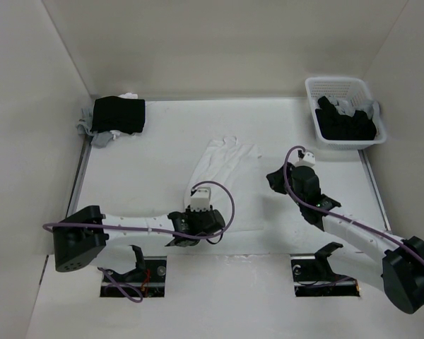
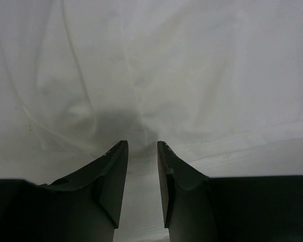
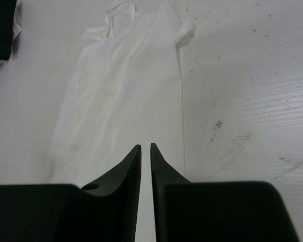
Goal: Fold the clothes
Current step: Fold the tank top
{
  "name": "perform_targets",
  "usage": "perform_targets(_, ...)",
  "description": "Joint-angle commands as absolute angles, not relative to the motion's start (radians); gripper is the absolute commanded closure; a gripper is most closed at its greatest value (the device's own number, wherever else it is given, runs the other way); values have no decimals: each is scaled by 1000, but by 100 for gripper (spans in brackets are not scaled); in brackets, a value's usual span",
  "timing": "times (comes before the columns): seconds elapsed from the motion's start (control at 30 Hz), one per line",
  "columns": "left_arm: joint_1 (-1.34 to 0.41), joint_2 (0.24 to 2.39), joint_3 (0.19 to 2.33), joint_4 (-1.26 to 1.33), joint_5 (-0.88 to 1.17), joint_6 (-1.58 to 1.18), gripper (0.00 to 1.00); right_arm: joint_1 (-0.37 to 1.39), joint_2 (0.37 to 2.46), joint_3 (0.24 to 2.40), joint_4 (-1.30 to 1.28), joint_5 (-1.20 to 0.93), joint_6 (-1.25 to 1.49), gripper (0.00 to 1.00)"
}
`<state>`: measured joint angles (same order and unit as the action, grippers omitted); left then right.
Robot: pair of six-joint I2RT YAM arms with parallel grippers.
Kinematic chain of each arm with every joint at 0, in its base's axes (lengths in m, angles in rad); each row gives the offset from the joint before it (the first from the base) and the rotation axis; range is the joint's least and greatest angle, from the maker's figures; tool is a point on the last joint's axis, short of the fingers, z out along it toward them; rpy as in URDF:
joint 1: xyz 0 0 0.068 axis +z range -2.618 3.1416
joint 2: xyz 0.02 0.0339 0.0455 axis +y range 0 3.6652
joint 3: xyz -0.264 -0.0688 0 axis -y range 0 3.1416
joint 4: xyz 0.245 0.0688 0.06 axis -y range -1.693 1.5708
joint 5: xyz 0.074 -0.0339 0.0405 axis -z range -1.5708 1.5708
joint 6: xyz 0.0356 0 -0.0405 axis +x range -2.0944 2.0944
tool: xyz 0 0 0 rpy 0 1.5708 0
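Note:
The clothes [image 1: 222, 169], one thin white garment nearly the colour of the table, lie stretched out at the table's middle, narrow strap ends toward the back. My left gripper [image 1: 198, 227] hovers over the garment's near end. In the left wrist view, that gripper [image 2: 142, 143] is open, with creased fabric [image 2: 166, 75] under it and nothing between its fingers. My right gripper [image 1: 274, 180] sits just right of the garment. In the right wrist view, this gripper [image 3: 145, 146] shows only a narrow slit between its tips, gripping nothing, with the garment [image 3: 126, 85] lying ahead.
A black folded stack with grey and white pieces [image 1: 118, 115] lies at the back left, and its edge shows in the right wrist view [image 3: 0, 30]. A white basket [image 1: 337, 79] of black and grey garments stands at the back right. White walls close in the table.

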<state>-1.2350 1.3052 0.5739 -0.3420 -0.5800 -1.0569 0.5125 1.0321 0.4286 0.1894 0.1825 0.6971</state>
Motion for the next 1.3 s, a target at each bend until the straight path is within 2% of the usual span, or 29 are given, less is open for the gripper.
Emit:
perform_targets(0.0, -1245, 1325, 614, -347, -589, -1095, 71, 524, 1011, 426, 249, 184, 704, 83)
perform_targets(0.2, -1262, 1327, 621, -360, -572, -1097, 76, 524, 1023, 426, 261, 181, 704, 81)
perform_targets(0.3, -1253, 1318, 609, -362, -563, -1101, 83, 524, 1031, 426, 270, 178, 706, 78)
perform_targets(0.47, -1230, 1296, 615, -351, -558, -1088, 95, 524, 1014, 413, 275, 179, 706, 63)
perform_targets(0.73, -1128, 1011, 667, -284, -522, -1000, 95, 527, 1006, 414, 227, 176, 706, 45)
perform_targets(0.97, -866, 692, 608, -253, -436, -973, 94, 606, 1075, 403, 204, 163, 729, 39)
perform_targets(1.27, -486, 577, 439, -226, -197, -996, 95, 821, 1299, 475, 235, 161, 793, 42)
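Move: The tank top's hem lies practically under the left hand, only about 1 cm below the fingertips; the hem's right-hand corner is roughly 14 cm to the right and 1 cm farther out, and the shoulder straps some 28 cm ahead and 4 cm right. From the right hand that corner lies about 14 cm back, 2 cm left and 11 cm below, while the straps are around 13 cm ahead and 12 cm left. The tank top's hem is pinched as the left fingers shut after dipping about 1 cm; the left hand then lifts steeply, carries the hem forward and left some 10 cm each way, and starts lowering, rolling its left side down and turning counter-clockwise. The right hand spreads its fingers in place, then goes left, down and back, 6–7 cm each way, towards the free corner. ##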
